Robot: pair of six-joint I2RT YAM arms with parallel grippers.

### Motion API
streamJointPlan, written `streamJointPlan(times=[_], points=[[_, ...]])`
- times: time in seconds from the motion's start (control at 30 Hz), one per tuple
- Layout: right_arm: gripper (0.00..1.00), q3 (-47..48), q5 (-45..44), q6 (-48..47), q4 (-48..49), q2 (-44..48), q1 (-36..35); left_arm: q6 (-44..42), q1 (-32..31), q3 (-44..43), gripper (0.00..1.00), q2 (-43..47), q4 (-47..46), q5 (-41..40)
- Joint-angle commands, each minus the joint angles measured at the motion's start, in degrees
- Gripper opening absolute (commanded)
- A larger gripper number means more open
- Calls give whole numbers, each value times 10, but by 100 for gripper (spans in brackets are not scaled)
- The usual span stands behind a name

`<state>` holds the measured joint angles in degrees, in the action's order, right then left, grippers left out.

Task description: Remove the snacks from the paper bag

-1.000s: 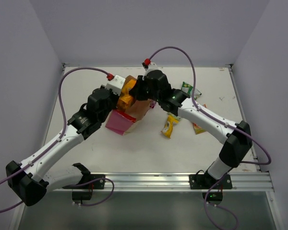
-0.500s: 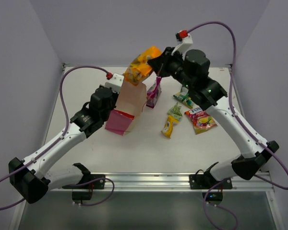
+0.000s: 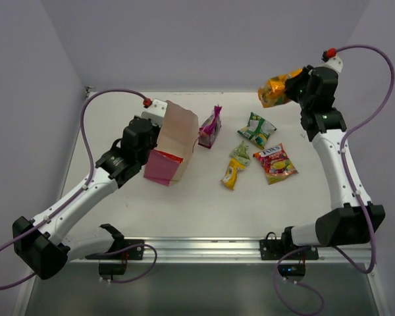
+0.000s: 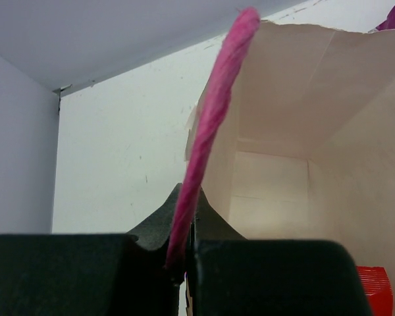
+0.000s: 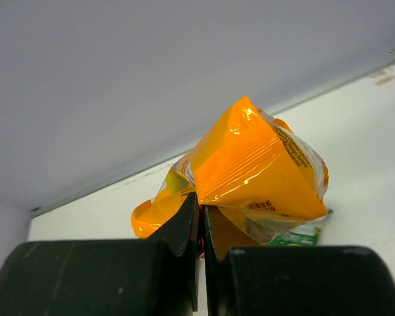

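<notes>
The paper bag (image 3: 174,146) stands tilted left of centre, tan with a pink side, its mouth open and its inside (image 4: 296,171) showing a red packet's edge at the near side. My left gripper (image 3: 157,120) is shut on the bag's pink cord handle (image 4: 207,125). My right gripper (image 3: 291,87) is high at the back right, shut on an orange snack packet (image 3: 276,87), seen crumpled (image 5: 250,171) above its jaws. On the table lie a purple packet (image 3: 210,128), a green one (image 3: 256,128), a yellow-green one (image 3: 234,166) and a red one (image 3: 274,162).
Grey walls close in the white table (image 3: 118,210) on three sides. The arms' bases sit on a metal rail (image 3: 204,249) along the near edge. Purple cables (image 3: 85,131) loop over both arms.
My right gripper has lifted the orange packet out of the bag and swung it up and right to the back right corner. The bag and left gripper have barely moved.
</notes>
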<state>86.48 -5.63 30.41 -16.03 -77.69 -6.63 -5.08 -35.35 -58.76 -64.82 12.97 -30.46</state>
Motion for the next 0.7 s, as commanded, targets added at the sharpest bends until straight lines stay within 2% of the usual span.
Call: streamJointPlan(times=[0.0, 0.13, 0.33, 0.37, 0.4, 0.47, 0.5, 0.63, 0.67], points=[[0, -31, -58, 46, 51, -39, 52, -1, 5, -25, 0, 21, -30, -1], [0, -69, -69, 94, 59, -96, 114, -12, 5, -15, 0, 31, -35, 11], [1, -91, -83, 117, 45, -172, 135, -26, 8, -5, 0, 46, -39, 15], [9, -84, -80, 114, 32, -182, 136, -26, 9, -4, 0, 47, -43, 22], [29, -75, -67, 111, 16, -192, 136, -25, 8, -2, 0, 50, -44, 27], [45, -54, -50, 94, -21, -190, 135, -26, 8, -1, 0, 51, -50, 35], [58, -54, -37, 89, -29, -168, 129, -29, 9, 0, 0, 52, -51, 39], [80, -65, 2, 26, -29, -83, 72, -47, 11, 10, 0, 54, -69, 51], [81, -64, 8, -11, -26, -68, 45, -49, 11, 10, 0, 54, -74, 54]])
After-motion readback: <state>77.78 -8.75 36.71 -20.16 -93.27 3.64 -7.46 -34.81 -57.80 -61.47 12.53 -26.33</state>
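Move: The orange snack is already in the right hand's fingers. The bare table spot it is taken to lies about 6 cm ahead of that hand, 12 to the right and some 39 below. On the table at that depth, the big green snack lies about 6 ahead and straight in line; the red snack about 10 back and 5 right; the small green snack 5 back and 8 left. From the left hand the spot is some 16 ahead, 54 right and 26 below. The right fingers let go of the orange snack after the arm swoops about 25 cm down and 13 cm to the right, slightly forward, tipping down some 30 degrees and turning clockwise. The fingers spread wide at the low point while still above the table, and the empty hand starts back up and left by roughly 5 cm. The left hand keeps its pinch on the paper bag's pink handle, easing up a centimetre. ##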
